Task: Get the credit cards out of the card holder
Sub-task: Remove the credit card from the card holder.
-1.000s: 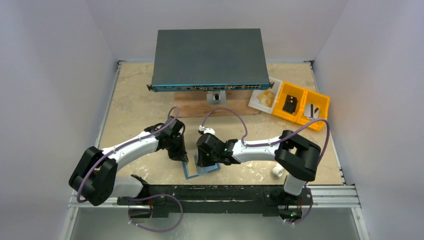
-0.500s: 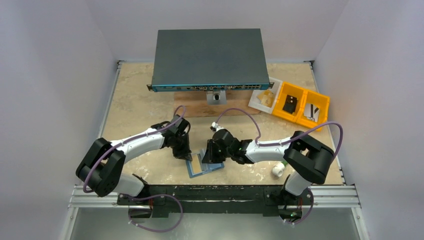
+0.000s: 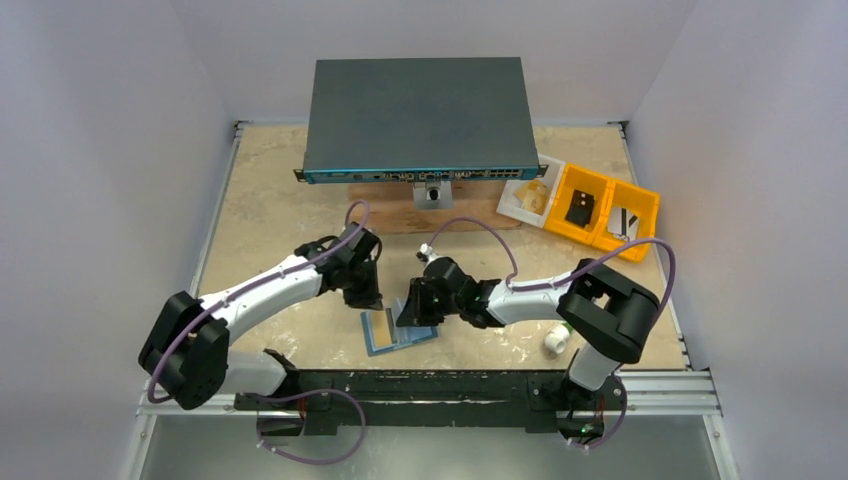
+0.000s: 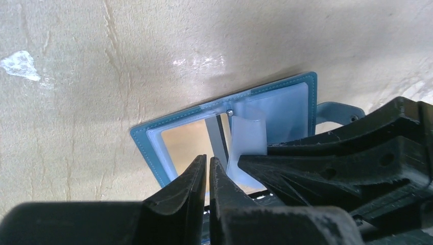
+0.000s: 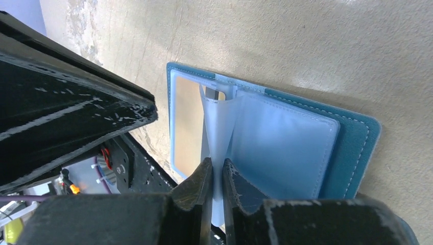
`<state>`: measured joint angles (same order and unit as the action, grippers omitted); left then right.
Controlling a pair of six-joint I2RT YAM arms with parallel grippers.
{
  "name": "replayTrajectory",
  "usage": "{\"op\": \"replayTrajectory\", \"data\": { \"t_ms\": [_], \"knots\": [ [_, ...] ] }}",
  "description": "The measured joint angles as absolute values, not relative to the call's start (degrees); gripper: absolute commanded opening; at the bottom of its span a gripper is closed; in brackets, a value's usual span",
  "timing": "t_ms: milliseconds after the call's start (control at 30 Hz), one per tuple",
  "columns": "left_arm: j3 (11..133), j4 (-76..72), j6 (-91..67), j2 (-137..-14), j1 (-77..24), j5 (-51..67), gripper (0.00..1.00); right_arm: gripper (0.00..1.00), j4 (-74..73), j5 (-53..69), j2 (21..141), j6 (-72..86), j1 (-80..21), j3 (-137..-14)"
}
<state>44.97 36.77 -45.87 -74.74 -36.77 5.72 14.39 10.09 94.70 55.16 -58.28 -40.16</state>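
Observation:
The steel-blue card holder lies open on the table near the front edge. My right gripper is shut on a pale translucent inner sleeve of the card holder and holds that leaf upright. A tan-faced credit card shows in the left-hand sleeve. The left wrist view shows that same card, with a dark grey stripe running across its face. My left gripper hangs shut just above the holder's left half, nothing between its fingers. From above, the left gripper and right gripper nearly touch.
A large dark grey box stands at the back on a wooden board. Yellow bins and a white tray sit back right. A small white piece lies by the right arm. The metal rail runs just in front of the holder.
The card holder has slid slightly right and then back left. The right gripper has shifted with it, still pinching the sleeve. The left gripper has lifted a little.

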Motion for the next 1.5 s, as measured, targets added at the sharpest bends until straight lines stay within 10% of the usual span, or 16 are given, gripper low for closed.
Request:
{"op": "replayTrajectory", "data": {
  "t_ms": [800, 1500],
  "knots": [
    [42.4, 28.3, -46.9, -83.9, -36.9, 12.0, 0.03, 0.46, 15.3, 9.3, 92.2, 56.0, -57.6, -39.4],
    [48.4, 26.2, -48.4, -87.9, -44.0, 13.8, 0.04, 0.46, -3.9, -7.2, 70.8, 54.8, -57.6, -39.4]
  ]
}}
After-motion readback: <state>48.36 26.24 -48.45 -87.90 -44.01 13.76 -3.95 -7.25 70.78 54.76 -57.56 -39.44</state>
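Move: The right hand already pinches the clear page, which stands up from the card holder's middle; the holder's right half, where this page goes, lies about 4 cm to that hand's right and 3 cm below, and the pale card some 4 cm to its left, 1 cm nearer the base. For the near-shut left hand, the clear page is roughly 4 cm right, 3 cm back and 3 cm lower; the pale card is 1 cm right, 3 cm back and 5 cm below. With fingers kept nearly shut, the left hand drops about 4 cm towards the holder beside the standing page and edges 2 cm right, staying low there while the right fingers open and let go of the page, then lifts a little and sweeps another 5 cm right over the turned page. Once open, the right hand backs off up and to the right, about 8 cm up, 6 cm right and a little forward, turning clockwise some 15 degrees. ##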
